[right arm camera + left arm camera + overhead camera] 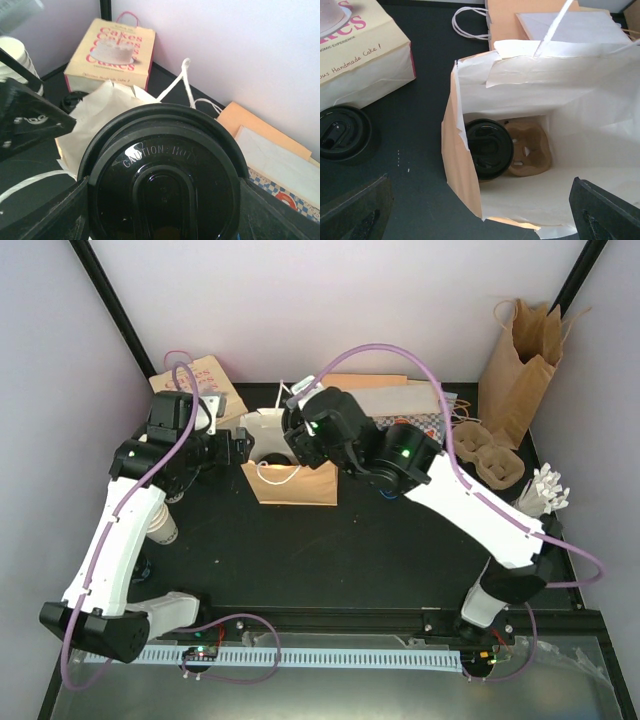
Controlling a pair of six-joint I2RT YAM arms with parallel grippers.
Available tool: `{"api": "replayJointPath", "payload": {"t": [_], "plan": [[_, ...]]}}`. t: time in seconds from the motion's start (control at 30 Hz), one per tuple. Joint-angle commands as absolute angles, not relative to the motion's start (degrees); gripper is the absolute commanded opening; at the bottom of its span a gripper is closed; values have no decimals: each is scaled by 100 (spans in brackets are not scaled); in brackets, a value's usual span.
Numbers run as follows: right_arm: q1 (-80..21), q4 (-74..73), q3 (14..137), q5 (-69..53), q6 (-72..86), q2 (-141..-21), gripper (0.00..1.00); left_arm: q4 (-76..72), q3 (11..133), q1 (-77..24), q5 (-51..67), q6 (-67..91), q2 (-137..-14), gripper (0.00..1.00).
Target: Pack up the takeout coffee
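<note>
A takeout coffee with a black "CAUTION HOT" lid fills the right wrist view, and my right gripper is shut on it from both sides. This gripper hangs over the open brown paper bag. In the left wrist view the bag shows its white inside, where a second lidded coffee sits in a brown pulp carrier. My left gripper is open wide, its fingers standing on either side of the bag's near rim at the bag's left end.
Another lidded cup stands on the black table left of the bag, near a cake box. Flat paper bags lie at the back. A tall brown bag, a pulp carrier and a bunch of white sticks are at the right.
</note>
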State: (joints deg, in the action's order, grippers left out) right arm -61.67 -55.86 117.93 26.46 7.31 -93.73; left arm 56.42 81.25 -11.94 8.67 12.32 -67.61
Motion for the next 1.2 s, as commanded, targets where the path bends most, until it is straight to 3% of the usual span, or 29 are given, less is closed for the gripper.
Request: {"api": "replayJointPath", "payload": {"t": [0.0,0.3,0.6,0.93,1.17], "plan": [[-6138,-5403,11890,3004,566,-9693,60,5426,7957,-1151,1144,978,-6469,99],[-6144,-6164,11450,1775,775,-9721,56,5300,7700,-1160,1481,775,-6403,99],[-6169,-5910,10053,951,857,-8943,54,5361,7556,-1384,1641,710,-6398,99],[-6606,-5322,8693,1321,753,-8043,52,5782,7056,-2197,950,821,-5836,99],[-7137,-4213,7319,1918,525,-7176,51,5547,6338,-2382,1629,731,-4724,97]]}}
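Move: The right hand, already holding a lidded coffee cup, is high over the work: the open paper bag's middle lies about 10 cm ahead, 4 cm to its left and roughly 29 cm below. The cup inside stands some 11 cm ahead and 7 cm left of that hand; the folded checkered bag is about 18 cm ahead and 19 cm right. From the empty left hand, the paper bag is about 7 cm ahead, 8 cm right and 19 cm lower, the loose black lids roughly 9 cm ahead and 12 cm left. Keeping its grip on the cup, the right hand first eases a couple of centimetres forward and left as it starts down, then sinks and draws back towards the robot, ending about 15 cm lower and 10 cm nearer the base with its fingers tipped further down and turned counter-clockwise, the held cup at the mouth of the bag and a white handle loop lying across beside it, seemingly caught. The left hand, fingers staying wide open, barely shifts at first and then pulls back by the bag's left side, some 8 cm in all, drifting right and down and turning about 15 degrees clockwise. ##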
